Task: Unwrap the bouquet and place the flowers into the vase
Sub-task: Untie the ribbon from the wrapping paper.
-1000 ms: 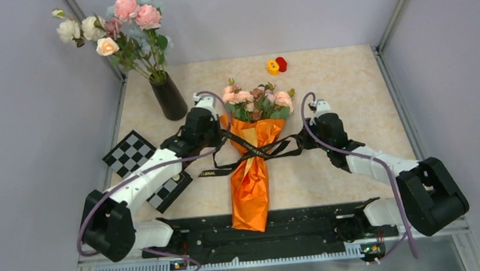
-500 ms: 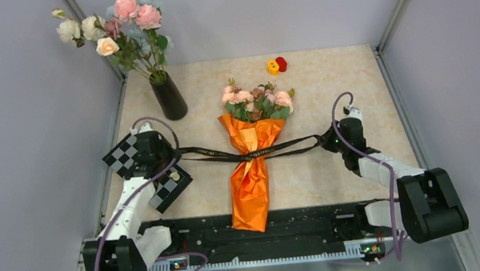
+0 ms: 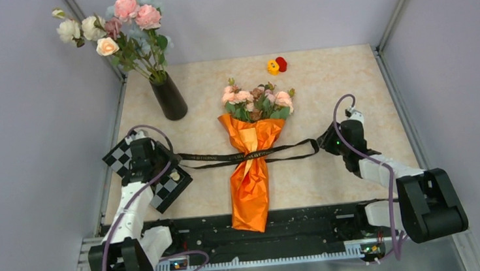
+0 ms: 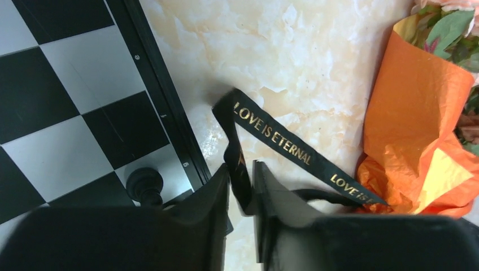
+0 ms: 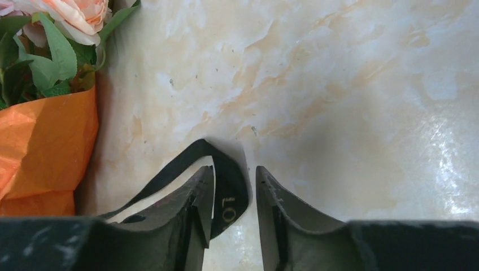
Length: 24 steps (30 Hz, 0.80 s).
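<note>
The bouquet (image 3: 250, 174) lies mid-table in its orange paper cone, with the pink and peach flowers (image 3: 257, 101) at its far end. A black ribbon (image 3: 213, 156) with gold lettering crosses the cone and runs slack to both sides. My left gripper (image 3: 171, 160) (image 4: 241, 166) is over the checkerboard edge, open a little, with the ribbon's left end (image 4: 282, 141) loose between its fingers. My right gripper (image 3: 322, 145) (image 5: 234, 169) is open, and the ribbon's right end (image 5: 229, 192) curls against its left finger. The black vase (image 3: 170, 99) stands at the back left.
The vase holds a tall white-and-pink flower bunch (image 3: 120, 28). One checkerboard lies under the left arm. Small yellow and red flower heads (image 3: 276, 65) sit at the back. Grey walls close in both sides.
Both arms pulled outward from the bouquet, drawing the ribbon out straight and taut. Since then both grippers' jaws have parted and the ribbon has gone slack.
</note>
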Each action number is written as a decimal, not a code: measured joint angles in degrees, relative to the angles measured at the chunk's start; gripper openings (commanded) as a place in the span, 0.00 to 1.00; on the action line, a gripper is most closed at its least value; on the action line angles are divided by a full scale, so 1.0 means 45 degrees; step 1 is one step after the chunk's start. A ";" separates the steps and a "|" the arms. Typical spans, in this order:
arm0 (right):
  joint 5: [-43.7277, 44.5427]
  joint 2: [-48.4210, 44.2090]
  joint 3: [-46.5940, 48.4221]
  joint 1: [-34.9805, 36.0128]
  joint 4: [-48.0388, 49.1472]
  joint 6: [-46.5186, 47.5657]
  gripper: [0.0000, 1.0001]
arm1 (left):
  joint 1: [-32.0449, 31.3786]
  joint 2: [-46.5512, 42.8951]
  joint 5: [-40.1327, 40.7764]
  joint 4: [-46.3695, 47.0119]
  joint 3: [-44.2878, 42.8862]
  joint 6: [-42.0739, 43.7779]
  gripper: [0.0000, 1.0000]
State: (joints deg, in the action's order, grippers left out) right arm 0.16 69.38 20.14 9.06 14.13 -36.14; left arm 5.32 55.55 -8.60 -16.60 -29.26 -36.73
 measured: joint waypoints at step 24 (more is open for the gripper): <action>-0.5455 -0.1535 0.0393 0.1953 0.1146 0.3774 0.72 | -0.1239 0.1073 -0.2395 -0.1054 -0.1433 0.2108 0.94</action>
State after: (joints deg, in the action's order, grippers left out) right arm -24.38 62.48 21.91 17.85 19.29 -19.16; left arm -0.25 60.38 -19.38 -21.34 -35.70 -27.24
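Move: Each hand is at the end of a black ribbon loop drawn out from the bouquet. The knot lies about 21 cm to the left hand's right and 1 cm back, some 2 cm lower; the pink flowers are 25 cm right and 13 cm ahead of that hand, the chess board 9 cm left, 3 cm back and below. From the right hand, the knot is about 20 cm left and 1 cm back, the flowers 17 cm left and 13 cm ahead. Both hands let go of the ribbon loops, their fingers going on opening until wide, the left's more so. The right hand lifts some 8 cm, then swings about 10 cm left towards the knot, drawing back slightly, turning nearly 40 degrees counter-clockwise with its tips tilting up. The left hand rises about 3 cm, then goes 5 cm right towards the knot, dipping again and turning about 20 degrees clockwise. ##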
